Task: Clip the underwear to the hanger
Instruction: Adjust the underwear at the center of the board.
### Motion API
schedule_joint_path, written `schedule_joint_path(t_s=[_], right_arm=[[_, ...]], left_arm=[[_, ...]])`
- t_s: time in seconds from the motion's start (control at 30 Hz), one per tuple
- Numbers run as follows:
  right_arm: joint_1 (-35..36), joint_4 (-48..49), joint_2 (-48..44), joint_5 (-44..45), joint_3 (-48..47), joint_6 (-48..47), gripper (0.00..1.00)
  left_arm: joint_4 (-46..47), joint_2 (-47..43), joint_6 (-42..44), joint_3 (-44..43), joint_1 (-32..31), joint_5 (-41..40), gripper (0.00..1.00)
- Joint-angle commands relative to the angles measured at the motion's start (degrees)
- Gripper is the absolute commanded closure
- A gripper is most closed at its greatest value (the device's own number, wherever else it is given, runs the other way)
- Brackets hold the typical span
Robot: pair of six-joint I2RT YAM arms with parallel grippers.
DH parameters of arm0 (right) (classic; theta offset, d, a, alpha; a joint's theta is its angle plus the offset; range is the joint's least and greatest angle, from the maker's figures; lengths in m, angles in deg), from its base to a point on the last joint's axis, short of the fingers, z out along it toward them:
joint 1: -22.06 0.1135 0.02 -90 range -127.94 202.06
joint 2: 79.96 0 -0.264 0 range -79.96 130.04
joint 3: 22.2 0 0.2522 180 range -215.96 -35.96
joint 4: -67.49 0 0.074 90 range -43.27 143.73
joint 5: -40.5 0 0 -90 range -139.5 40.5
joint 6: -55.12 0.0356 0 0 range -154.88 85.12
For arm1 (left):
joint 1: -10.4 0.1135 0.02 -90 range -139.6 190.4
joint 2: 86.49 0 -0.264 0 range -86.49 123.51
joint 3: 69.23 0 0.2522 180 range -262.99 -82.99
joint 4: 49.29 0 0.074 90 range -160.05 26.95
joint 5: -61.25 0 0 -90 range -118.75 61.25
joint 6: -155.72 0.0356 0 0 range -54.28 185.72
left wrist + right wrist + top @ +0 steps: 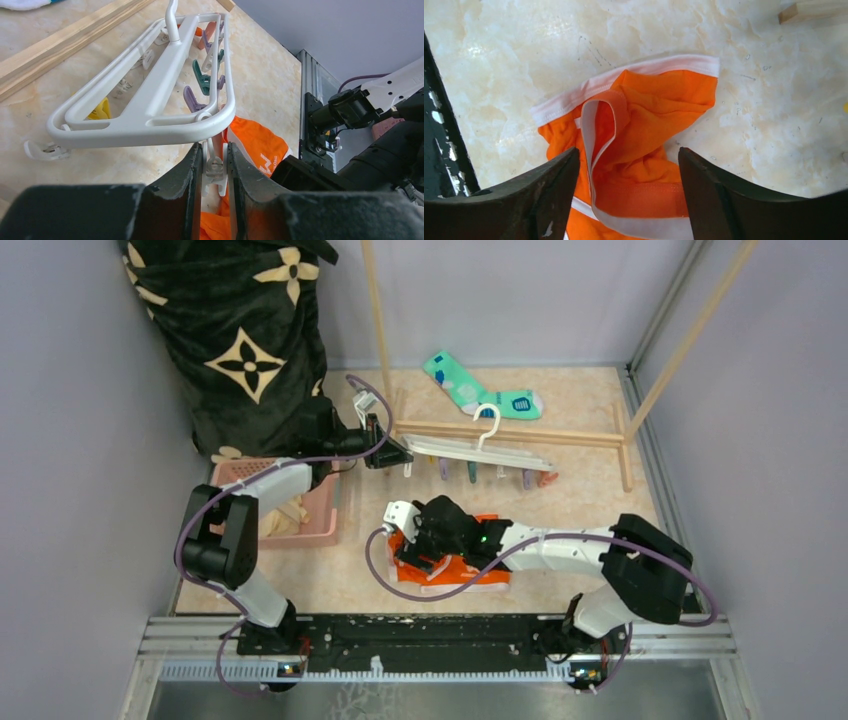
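The white hanger [480, 452] lies tilted over the table, hook up, with pastel clothespins dangling from it. My left gripper [388, 453] is at the hanger's left end. In the left wrist view it [215, 160] is shut on a white clothespin [216, 170] hanging from the frame's [150, 125] near corner. The orange underwear [470, 570] lies crumpled on the table in front of the hanger. My right gripper [415, 552] hovers just over the underwear's left part. From the right wrist, the gripper [628, 150] is open, its fingers straddling a raised fold of the underwear [644, 115] without touching it.
A teal sock [480, 390] lies at the back behind the wooden rack [500, 430]. A pink basket [325, 510] holding cream cloth [285, 520] stands at the left, beside a dark patterned bag [240, 340]. Walls close in on both sides.
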Motion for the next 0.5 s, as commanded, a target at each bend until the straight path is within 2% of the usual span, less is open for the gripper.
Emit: schedule_joint_path(t_s=[0.0,0.1,0.47], right_arm=[[-1.7,5.2,0.0,-2.4,-1.5,3.8,0.22],[-2.7,6.0,0.8,-4.0,-2.1,4.9,0.15],[-2.4,8.9,4.8,-3.8,-3.5,9.2,0.11]], left_arm=[[-0.5,-1.9,1.9,-2.6,0.4,0.6,1.0],[-0.8,-1.9,2.1,-2.7,0.5,0.7,1.0],[-2.0,-2.0,2.5,-3.3,0.9,0.7,1.0]])
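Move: The underwear's bunched left end, with a waistband fold standing open, lies roughly 3 cm below the right fingertips and about 2 cm to their left. The underwear's middle is about 7 cm to the hand's right, level fore and aft, 4 cm down. The hanger's middle is some 18 cm ahead, 14 cm to the right and 7 cm up; from the left hand that bunched end is about 18 cm back, 1 cm left and 14 cm below. Over the underwear's bunched left end the open right fingers spread wider still, while the hand eases roughly 1.5 cm to the left and slightly forward, then starts sinking about 1 cm towards the cloth after a slight early rise. Its wrist tips by some 10 degrees. The left hand stays put and keeps its pinch on the white clip at the hanger's near end. ##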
